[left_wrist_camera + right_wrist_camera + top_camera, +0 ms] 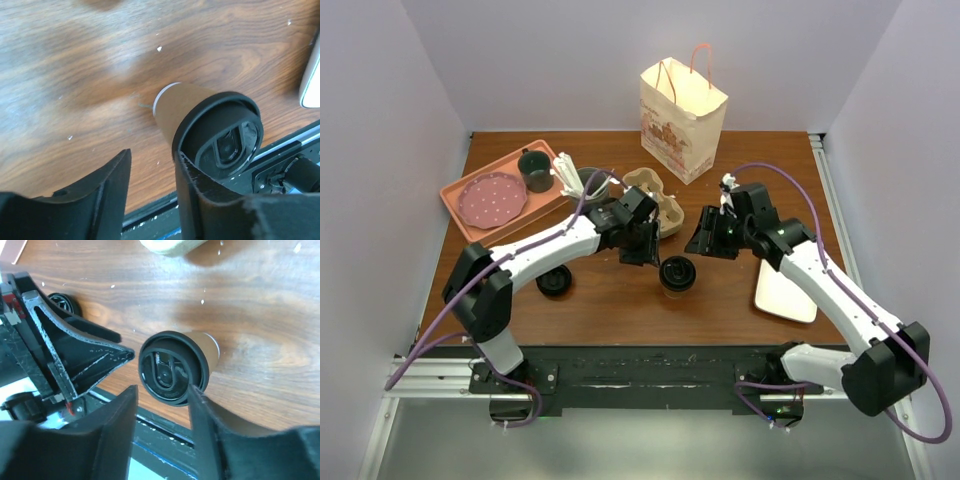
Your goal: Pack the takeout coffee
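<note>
The takeout coffee (677, 273) stands upright on the wooden table near the front middle, a tan-brown cup with a black lid. My left gripper (644, 252) hovers just to its upper left and my right gripper (706, 243) just to its upper right. In the left wrist view the coffee (220, 131) lies beside the right finger (200, 200), outside the gap; the left gripper (152, 167) is open on nothing. In the right wrist view the coffee (175, 365) sits just beyond the fingertips, and the right gripper (162, 397) is open and empty.
A cardboard cup carrier (655, 195) lies behind the grippers, with a paper bag (682, 120) further back. A pink tray (510, 190) holds a plate and a dark mug. A grey tumbler (590, 183) holds utensils. A loose black lid (554, 282) sits left, a white dish (785, 290) right.
</note>
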Motion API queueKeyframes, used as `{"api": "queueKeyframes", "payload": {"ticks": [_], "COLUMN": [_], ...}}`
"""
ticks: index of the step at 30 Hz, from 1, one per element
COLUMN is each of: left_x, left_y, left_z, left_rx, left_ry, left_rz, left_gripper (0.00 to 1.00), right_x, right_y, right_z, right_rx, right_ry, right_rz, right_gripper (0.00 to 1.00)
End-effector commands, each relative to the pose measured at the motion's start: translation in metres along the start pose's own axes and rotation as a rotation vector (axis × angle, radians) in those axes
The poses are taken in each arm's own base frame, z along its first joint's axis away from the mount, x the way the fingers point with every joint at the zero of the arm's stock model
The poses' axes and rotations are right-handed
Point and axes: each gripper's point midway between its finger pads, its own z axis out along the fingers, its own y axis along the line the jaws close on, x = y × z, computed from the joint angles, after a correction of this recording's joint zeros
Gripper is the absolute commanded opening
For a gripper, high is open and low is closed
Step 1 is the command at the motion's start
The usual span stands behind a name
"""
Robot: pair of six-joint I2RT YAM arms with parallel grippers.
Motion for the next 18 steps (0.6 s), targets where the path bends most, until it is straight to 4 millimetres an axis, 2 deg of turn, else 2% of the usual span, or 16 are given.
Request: {"api": "queueKeyframes", "payload": {"ticks": [1,3,4,6,10,13,18], "left_x": [-0.043,-0.047,-0.048,-0.053,-0.051,-0.045,-0.037], "left_y": [-0.019,-0.013,-0.012,-0.004,0.017,0.030,0.043], "left_z": [-0.073,-0.089,-0.104,-0.120,-0.156,-0.173,-0.183], "left_rx": [0.024,-0.002,0.014,-0.005,-0.026,-0.034,-0.043], "left_ry": [-0.189,-0.238,-0.277,-0.339,-0.462,-0.518,-0.559], "left_rz": [0.003,-0.015,-0.018,-0.033,-0.066,-0.082,-0.086], "left_gripper": [0.54,0.61,0.63,0.68,0.70,0.71,0.74], "right_x": [-0.012,-0.003,-0.004,0.005,0.009,0.013,0.024], "right_y": [0.003,0.009,0.014,0.023,0.026,0.032,0.030], "right_z": [-0.021,-0.015,-0.015,-0.008,0.001,0.009,0.024], "right_rx": [0.113,0.139,0.147,0.160,0.239,0.256,0.313], "right_ry": [-0.059,-0.029,-0.032,-0.007,0.006,0.005,0.033], "right_rz": [-0.159,-0.214,-0.236,-0.276,-0.319,-0.350,-0.378], "right_gripper": [0.65,0.71,0.73,0.79,0.81,0.83,0.84]}}
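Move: The lidded coffee cup stands about 5 cm to the right hand's left, 3 cm back and some 11 cm below. From that hand the cup carrier lies roughly 21 cm ahead, 10 cm left and 14 cm down; the second cup is about 19 cm ahead, 11 cm right and 12 cm down. From the left hand, the lidded cup is some 8 cm right, 2 cm back and 5 cm down, its lid rim right beside the near finger. Leftward and slightly back, the right hand swings some 5 cm in over the lidded cup, rising briefly, then sinking to start coming down on it, its wrist rolling until the fingers point more steeply down and spreading wide around the lid from above. Meanwhile the left hand clears out, up about 17 cm and then leftward 10 cm, opening and tipping its fingers forward. ##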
